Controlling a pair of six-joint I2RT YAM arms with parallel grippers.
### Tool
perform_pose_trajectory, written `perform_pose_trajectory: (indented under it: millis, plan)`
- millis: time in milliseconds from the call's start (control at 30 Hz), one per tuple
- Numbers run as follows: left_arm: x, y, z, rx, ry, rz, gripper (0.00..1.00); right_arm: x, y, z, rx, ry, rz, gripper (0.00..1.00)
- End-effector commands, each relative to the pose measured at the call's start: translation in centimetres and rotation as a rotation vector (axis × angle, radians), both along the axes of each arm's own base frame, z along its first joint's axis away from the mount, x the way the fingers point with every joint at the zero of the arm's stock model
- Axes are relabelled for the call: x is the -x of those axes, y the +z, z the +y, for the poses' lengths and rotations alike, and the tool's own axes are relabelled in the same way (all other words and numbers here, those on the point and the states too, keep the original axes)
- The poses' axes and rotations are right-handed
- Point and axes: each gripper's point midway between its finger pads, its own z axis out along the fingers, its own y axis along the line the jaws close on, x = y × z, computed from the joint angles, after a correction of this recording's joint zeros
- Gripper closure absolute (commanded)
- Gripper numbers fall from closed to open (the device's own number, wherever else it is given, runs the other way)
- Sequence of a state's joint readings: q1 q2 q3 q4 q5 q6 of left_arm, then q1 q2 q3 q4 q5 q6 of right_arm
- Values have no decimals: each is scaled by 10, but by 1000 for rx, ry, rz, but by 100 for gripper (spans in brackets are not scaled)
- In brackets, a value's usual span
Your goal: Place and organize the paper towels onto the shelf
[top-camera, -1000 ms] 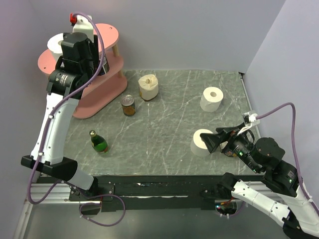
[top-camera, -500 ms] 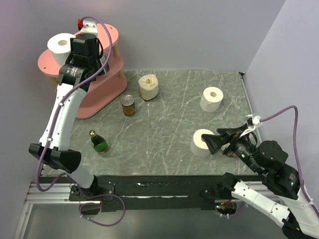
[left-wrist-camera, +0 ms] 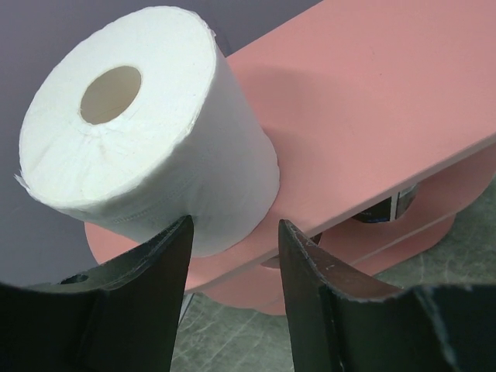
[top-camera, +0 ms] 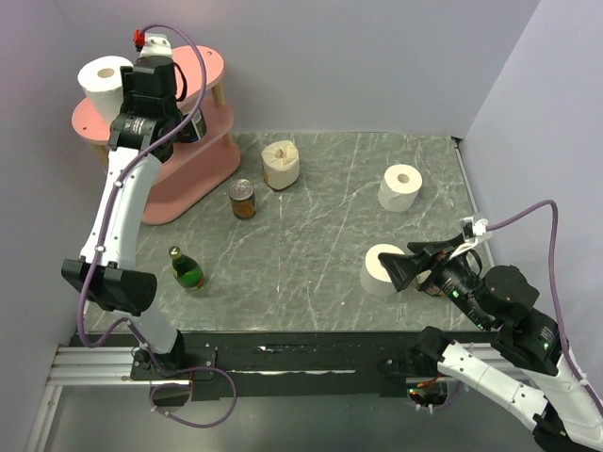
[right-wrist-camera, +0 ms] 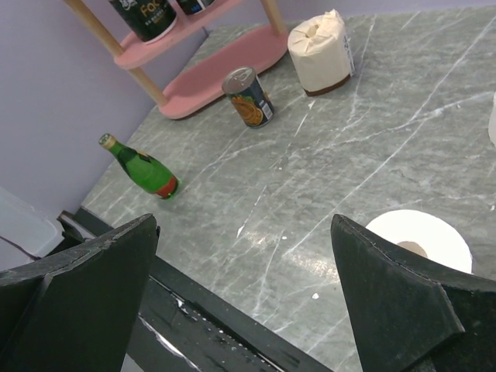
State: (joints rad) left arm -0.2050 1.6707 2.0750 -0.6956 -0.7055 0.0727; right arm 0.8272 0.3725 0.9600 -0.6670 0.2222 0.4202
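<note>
One paper towel roll (top-camera: pixel 102 80) (left-wrist-camera: pixel 147 124) stands upright on the left end of the pink shelf's top board (top-camera: pixel 205 68) (left-wrist-camera: pixel 372 101). My left gripper (top-camera: pixel 132 94) (left-wrist-camera: pixel 234 225) hovers just short of it, open, with nothing between its fingers. A second roll (top-camera: pixel 382 268) (right-wrist-camera: pixel 422 236) stands on the table right by my right gripper (top-camera: pixel 396 271) (right-wrist-camera: pixel 244 221), which is wide open and empty. A third white roll (top-camera: pixel 399 186) stands at the far right. A cream roll (top-camera: pixel 281 163) (right-wrist-camera: pixel 319 53) sits near the shelf.
A labelled can (top-camera: pixel 243 199) (right-wrist-camera: pixel 248 96) stands in front of the shelf. A green bottle (top-camera: pixel 187 268) (right-wrist-camera: pixel 141 167) stands at the front left. Dark cans (top-camera: pixel 193 122) occupy the shelf's middle board. Walls close in behind and to the right.
My left gripper has come down near the roll on the top board, which now shows in full at the board's left end. The right arm has hardly moved.
</note>
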Motion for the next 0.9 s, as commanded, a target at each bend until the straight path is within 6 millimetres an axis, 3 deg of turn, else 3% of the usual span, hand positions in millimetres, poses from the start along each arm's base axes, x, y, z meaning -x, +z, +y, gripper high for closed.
perform_pose_trajectory:
  millis: [0,200,333,433,500,533,600,633,667,733,867]
  plan:
    - [-4,14,17,-11,69,-47,46,-7,10,3,1,-14,-40,1]
    - [-5,12,29,2,93,-45,45,-10,4,7,24,-7,-23,1]
    - [-5,14,20,39,40,-60,44,-14,1,11,40,-6,-12,0]
    - [1,21,1,81,-51,-87,42,-20,-8,15,66,-15,10,1]
    - [10,31,-27,121,-161,-114,39,-24,-15,15,79,-39,36,1]
    - [12,27,-41,161,-203,-116,36,-27,-20,17,94,-44,53,1]
    - [26,38,-86,223,-384,-145,27,-29,-27,14,122,-65,90,1]
    - [30,28,-105,235,-452,-119,24,-32,-31,12,143,-86,105,0]
    - [44,32,-136,254,-562,-124,19,-32,-27,10,142,-99,105,0]
    - [55,18,-166,268,-665,-88,12,-32,-28,3,166,-120,113,0]
    - [82,-12,-229,335,-869,6,1,-27,-8,-13,174,-151,73,0]
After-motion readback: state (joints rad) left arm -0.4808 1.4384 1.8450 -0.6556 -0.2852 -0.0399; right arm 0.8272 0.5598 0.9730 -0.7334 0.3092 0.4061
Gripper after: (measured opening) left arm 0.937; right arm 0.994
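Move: The white paper roll on the shelf's top board stands about 4 cm ahead and 6 cm left of the left hand, its middle some 3 cm higher; a black-wrapped roll on the board below is about 5 cm ahead, 9 cm right and 15 cm down. The nearest white roll on the table lies roughly 11 cm ahead, 3 cm right and 27 cm below the right hand, with a pale wrapped roll 14 cm to the right of it. The roll on the top board is nudged about 2 cm left and slightly forward by the left hand's half-open left finger, already against its side. That hand then swings away right by nearly 20 cm and back about 7 cm, turning some 40 degrees clockwise as its fingers open wide. The right hand, wide open, sinks about 4.5 cm and reaches 3 cm forward towards the nearest table roll. ##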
